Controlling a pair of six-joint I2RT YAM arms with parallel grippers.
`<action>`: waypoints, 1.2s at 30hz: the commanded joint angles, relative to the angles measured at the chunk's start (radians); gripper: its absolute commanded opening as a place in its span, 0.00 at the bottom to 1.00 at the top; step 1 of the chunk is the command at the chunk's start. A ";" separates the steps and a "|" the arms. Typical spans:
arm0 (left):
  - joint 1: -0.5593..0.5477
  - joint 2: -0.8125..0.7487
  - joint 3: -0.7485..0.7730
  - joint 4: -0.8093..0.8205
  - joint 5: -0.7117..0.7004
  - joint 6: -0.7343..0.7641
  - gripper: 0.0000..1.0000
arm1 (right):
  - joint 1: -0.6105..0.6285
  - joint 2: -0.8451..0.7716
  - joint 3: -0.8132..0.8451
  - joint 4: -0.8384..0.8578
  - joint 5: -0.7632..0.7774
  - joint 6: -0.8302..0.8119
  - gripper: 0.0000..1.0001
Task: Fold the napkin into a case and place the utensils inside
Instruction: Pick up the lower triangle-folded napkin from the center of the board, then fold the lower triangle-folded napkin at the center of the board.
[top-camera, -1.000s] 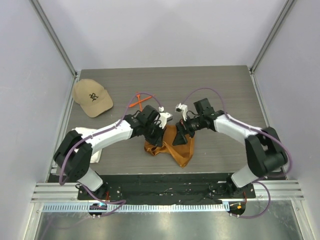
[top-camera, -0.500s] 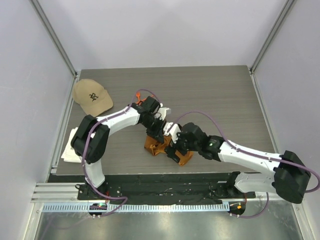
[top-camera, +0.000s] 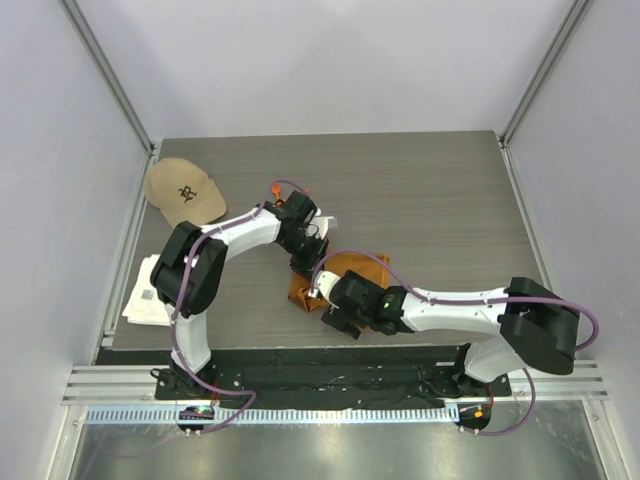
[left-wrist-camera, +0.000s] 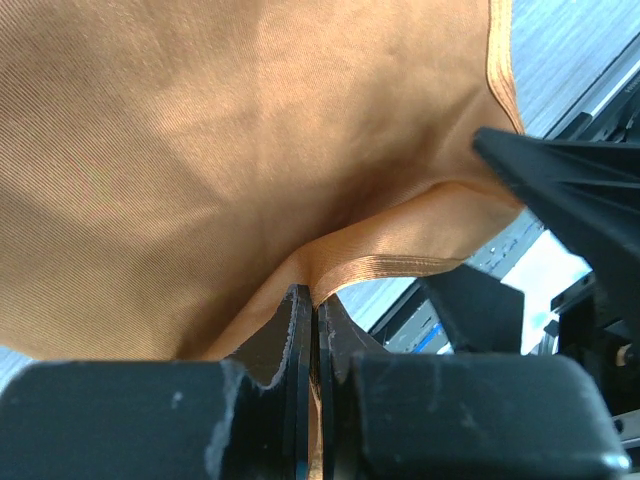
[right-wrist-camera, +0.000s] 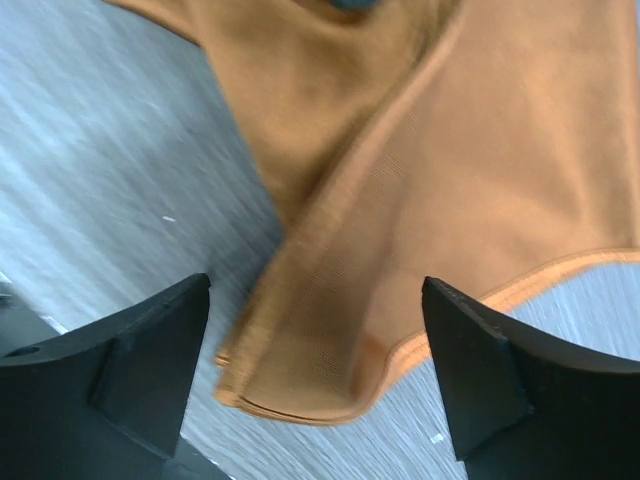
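The rust-orange napkin (top-camera: 366, 266) lies crumpled and partly folded near the table's front middle. My left gripper (top-camera: 304, 262) is shut on a hemmed edge of it; in the left wrist view the cloth (left-wrist-camera: 250, 150) fills the frame and runs down between the closed jaws of the gripper (left-wrist-camera: 315, 300). My right gripper (top-camera: 335, 314) is open just above the napkin's near-right folded corner (right-wrist-camera: 330, 360), its fingertips (right-wrist-camera: 180, 320) standing on either side of it. The utensils are mostly hidden behind the left arm; only a bit of bright orange (top-camera: 277, 189) shows.
A tan cap (top-camera: 185, 190) sits at the far left. A thick white towel (top-camera: 148, 295) lies at the left edge. The table's front edge and black rail (top-camera: 330, 355) are just in front of the right gripper.
My right arm has turned and come down to the napkin's near-right corner, with its gripper open. My left gripper has stayed on the cloth, which has shifted and spread a little.
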 joint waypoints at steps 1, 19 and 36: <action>0.011 0.016 0.037 -0.025 0.031 0.000 0.04 | 0.003 -0.013 0.034 -0.061 0.113 -0.015 0.87; 0.014 0.073 0.106 -0.062 0.038 0.009 0.03 | -0.318 -0.097 0.175 -0.085 0.078 -0.275 0.87; 0.069 0.067 0.037 0.069 0.074 -0.100 0.06 | -0.473 -0.025 0.153 0.039 -0.494 -0.109 0.60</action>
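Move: The right hand is open around the near flap of the napkin; the middle of the napkin's right end lies about 6 cm ahead of this hand, 5 cm to its right and roughly 3 cm below. The near-left corner of the napkin is some 4 cm ahead and 10 cm to its left, and the orange utensils lie about 25 cm ahead and 14 cm left. From the left hand, already pinching the napkin, that right end lies some 11 cm right, 2 cm back and 4 cm below. Slide the open right gripper about 4 cm right off the near flap. Then sweep it forward and farther right while rising, until about 11 cm ahead; ease back and left, still rising, then sink over the napkin's right end and start closing its fingers. Keep the left gripper pinched on the napkin, edging forward some 2 cm. ##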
